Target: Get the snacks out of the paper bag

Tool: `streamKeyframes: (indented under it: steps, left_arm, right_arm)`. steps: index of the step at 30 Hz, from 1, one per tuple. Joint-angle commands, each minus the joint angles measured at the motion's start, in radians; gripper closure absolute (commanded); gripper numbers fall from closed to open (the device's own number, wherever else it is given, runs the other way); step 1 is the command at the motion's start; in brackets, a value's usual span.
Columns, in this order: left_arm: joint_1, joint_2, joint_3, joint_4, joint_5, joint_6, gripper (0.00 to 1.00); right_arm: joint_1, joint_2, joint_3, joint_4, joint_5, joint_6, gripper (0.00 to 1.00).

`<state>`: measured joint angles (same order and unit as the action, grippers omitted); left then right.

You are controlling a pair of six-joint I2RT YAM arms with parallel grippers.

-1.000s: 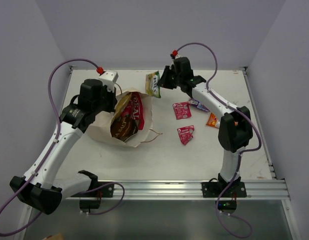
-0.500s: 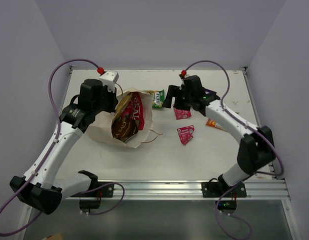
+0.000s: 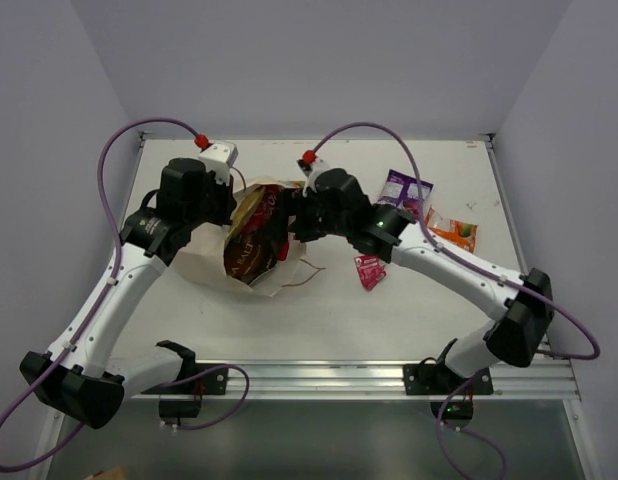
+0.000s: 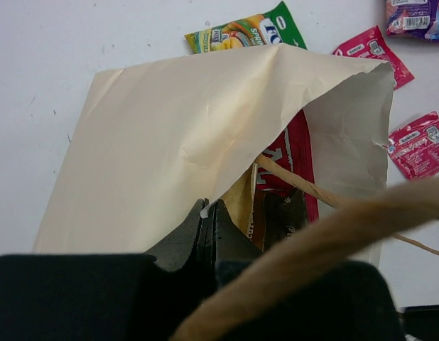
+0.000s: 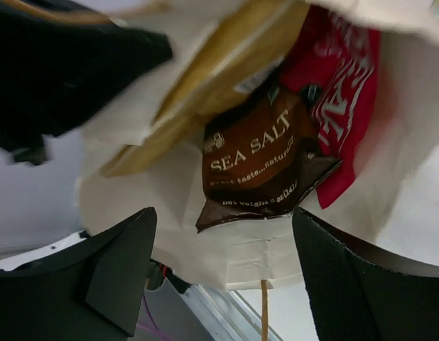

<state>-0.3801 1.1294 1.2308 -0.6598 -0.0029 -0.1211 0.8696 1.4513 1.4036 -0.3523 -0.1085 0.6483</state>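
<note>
The cream paper bag [image 3: 201, 262] lies on its side, mouth toward the right. Inside show a dark brown chip bag [image 3: 247, 256], a red bag [image 3: 273, 212] and a tan-yellow bag [image 5: 219, 67]. My left gripper [image 3: 215, 214] is shut on the bag's upper edge [image 4: 170, 142] and holds the mouth up. My right gripper [image 3: 289, 226] is open and empty at the mouth, with the brown "SEA SALT" bag [image 5: 258, 167] just ahead of its jaws. On the table lie a green packet [image 4: 248, 32], pink packets [image 3: 369, 270], a purple packet [image 3: 404, 190] and an orange packet [image 3: 451, 228].
A brown string handle [image 3: 307, 270] trails from the bag's mouth onto the table; the other crosses close in the left wrist view [image 4: 333, 220]. Walls close the table at the back and both sides. A metal rail [image 3: 389, 375] runs along the near edge.
The right arm carried the green packet from the back, let it go on the table beside the bag, then swung left to the bag's mouth. The left arm has not moved.
</note>
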Motion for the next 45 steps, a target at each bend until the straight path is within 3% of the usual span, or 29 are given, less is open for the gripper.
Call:
streamKeyframes:
  steps: [1,9,18,19,20,22,23,25,32,45]
  left_arm:
    - [0.003,-0.006,0.001,0.008,-0.002,-0.014,1.00]
    - [0.003,-0.008,0.006,0.014,0.023,-0.026,1.00]
    - [0.003,-0.008,0.007,0.022,0.052,-0.035,1.00]
    - [0.003,-0.010,0.006,0.022,0.052,-0.035,1.00]
    - [0.003,-0.013,0.004,0.019,0.047,-0.034,1.00]
    - [0.003,-0.019,-0.004,0.014,0.032,-0.026,1.00]
    - [0.003,-0.023,-0.008,0.014,0.024,-0.025,1.00]
    - [0.003,-0.023,-0.020,0.011,0.008,-0.022,1.00]
    - [0.003,-0.014,-0.040,0.011,0.004,-0.018,1.00]
    - [0.003,0.003,-0.053,0.008,-0.057,-0.009,1.00]
  right_arm:
    - [0.058,0.101,-0.005,0.018,0.061,0.111,0.20]
    - [0.085,0.254,-0.055,0.065,0.066,0.240,0.25]
    - [0.088,0.414,0.004,0.107,-0.005,0.234,0.33]
    - [0.088,0.425,0.011,0.110,-0.010,0.234,0.39]
    - [0.088,0.431,0.020,0.116,-0.011,0.231,0.55]
    - [0.088,0.422,0.020,0.118,-0.013,0.217,0.74]
    - [0.088,0.405,0.018,0.118,-0.013,0.208,0.89]
    - [0.088,0.336,0.012,0.119,-0.010,0.186,0.98]
    - [0.086,0.134,0.152,0.004,-0.017,0.076,1.00]
    - [-0.007,-0.029,0.431,-0.175,-0.042,-0.113,1.00]
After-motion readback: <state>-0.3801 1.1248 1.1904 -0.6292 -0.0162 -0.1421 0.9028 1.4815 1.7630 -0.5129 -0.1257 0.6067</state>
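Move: The brown sea salt packet stands inside the paper bag, roughly 20 cm below the right hand, about 7 cm to its left and 2 cm back. The red packet lies beside it, some 6 cm farther out and 5 cm to its right, and the gold packet about 7 cm farther out and 3 cm to its left. From the left hand, the brown packet lies roughly 7 cm back, 4 cm to the right and 17 cm down. The right hand, fingers wide open, sinks about 19 cm into the bag's mouth and shifts some 6 cm left, tipping its fingers about 20 degrees further down, then shuts them on the upper part of the brown packet. It draws the packet upward by about 30 cm, tilting the fingers back up and easing right near the top, while the left hand keeps its pinch on the bag's rim, nearly still. ##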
